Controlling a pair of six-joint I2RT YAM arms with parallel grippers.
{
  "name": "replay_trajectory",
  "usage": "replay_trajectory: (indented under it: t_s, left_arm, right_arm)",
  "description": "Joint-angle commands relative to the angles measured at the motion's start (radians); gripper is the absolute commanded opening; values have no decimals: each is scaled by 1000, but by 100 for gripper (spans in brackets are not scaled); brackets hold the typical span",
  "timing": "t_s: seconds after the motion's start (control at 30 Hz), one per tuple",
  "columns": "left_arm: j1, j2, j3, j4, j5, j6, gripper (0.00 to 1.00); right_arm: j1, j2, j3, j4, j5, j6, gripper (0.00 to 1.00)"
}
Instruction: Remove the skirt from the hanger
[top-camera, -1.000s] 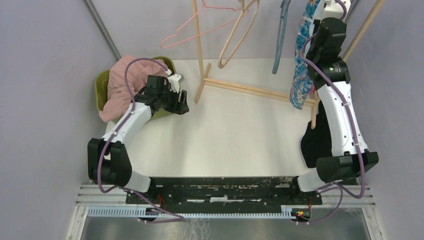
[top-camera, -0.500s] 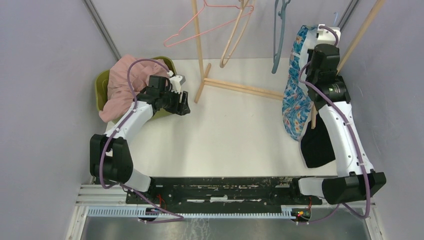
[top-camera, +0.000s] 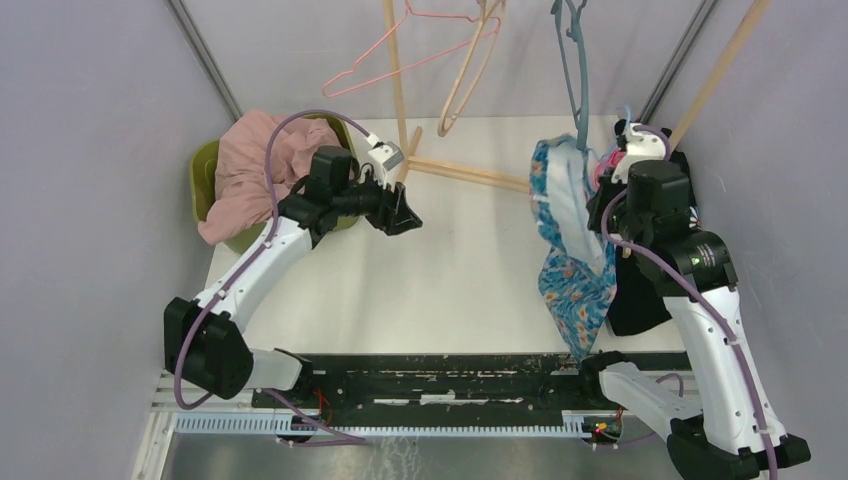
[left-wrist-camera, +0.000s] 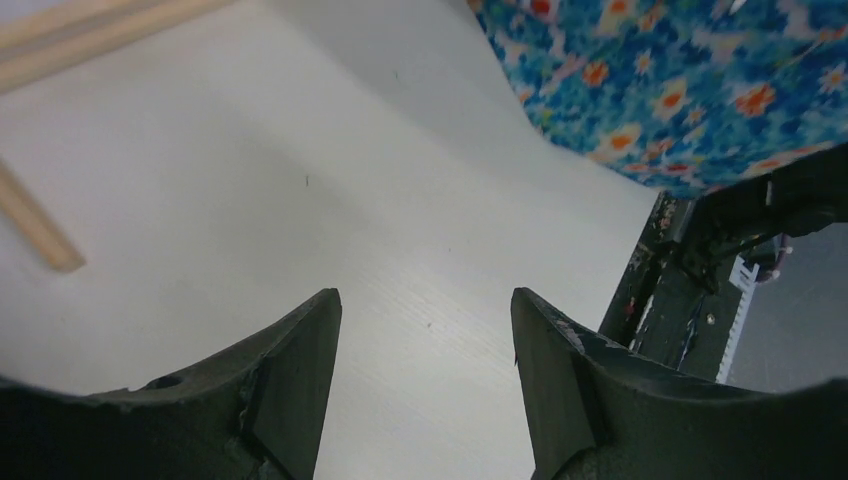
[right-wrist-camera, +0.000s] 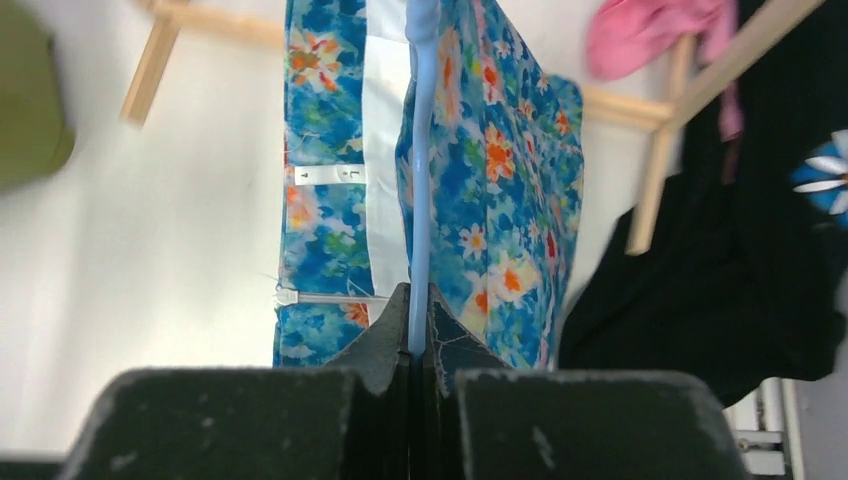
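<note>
The skirt is blue with orange and white flowers, and it hangs from a pale blue hanger over the right half of the table. In the right wrist view my right gripper is shut on the hanger's bar, with the skirt draped on both sides of it. My left gripper hovers near the table's middle, pointing towards the skirt. Its jaws stand open with only bare table between them. The skirt's edge shows at the top right of the left wrist view.
A green basket holding pink cloth sits at the back left. A wooden rack stands at the back, with a pink hanger and a beige hanger on it. A black garment lies on the table beneath my right arm.
My right arm has carried the hanger and skirt off the rack, nearer and leftwards over the table. My left arm has swung right, from the basket towards the middle.
</note>
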Motion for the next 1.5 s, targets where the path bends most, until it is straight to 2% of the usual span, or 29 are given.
replay_trajectory:
  t_s: [0.0,0.13,0.37,0.47,0.73,0.9,1.07,1.13,1.23,1.3,1.33,1.47]
  left_arm:
    - [-5,-42,51,172,72,-129,70]
    - [-19,-44,59,233,52,-165,70]
    - [-68,0,-66,573,166,-384,73]
    - [-111,17,-102,674,158,-458,73]
    - [-210,77,-43,719,144,-516,73]
    - [-212,86,-22,731,120,-514,74]
    - [-212,162,-13,815,96,-562,73]
    - [-212,190,-6,839,62,-566,67]
    - [-212,224,14,834,19,-548,49]
    - [-212,243,36,786,-21,-531,20]
    - [-212,245,41,764,-46,-520,13]
    - [-202,222,106,617,-137,-412,12]
  right_arm:
    - [48,0,41,-145,-249,17,1]
    - [92,-21,64,-205,-335,13,1]
    - [128,-1,146,-238,-451,4,1]
    - [145,16,185,-238,-457,-10,1]
    - [184,44,171,-177,-466,-13,1]
    - [203,45,165,-153,-452,-5,1]
    - [224,55,183,-159,-459,-19,1]
    - [230,55,188,-161,-461,-21,1]
    - [235,54,194,-164,-459,-22,1]
    - [236,49,192,-168,-458,-22,1]
    - [236,45,187,-170,-458,-20,1]
    - [236,26,144,-171,-449,-13,1]
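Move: The flowered skirt hangs on the blue hanger already clamped in the right gripper. Its far upper end is about 13 cm ahead and 9 cm left of the right hand, a little lower; from the open left gripper it is some 16 cm ahead and 31 cm right, slightly higher. The rack's foot rail lies 15 cm ahead, 13 cm right and 20 cm below the left gripper; the black cloth lies about 20 cm right, 4 cm back and 30 cm below the right hand. Swing the hanger and skirt in to the left gripper: with the right hand still clamped, go about 12 cm left and 7 cm back, turning some 35 degrees counter-clockwise, then hold. Meanwhile bring the left gripper about 13 cm right, rising first, fingertips tilting up, drawing slightly back, then easing forward and down to close and pinch the skirt's upper end. ##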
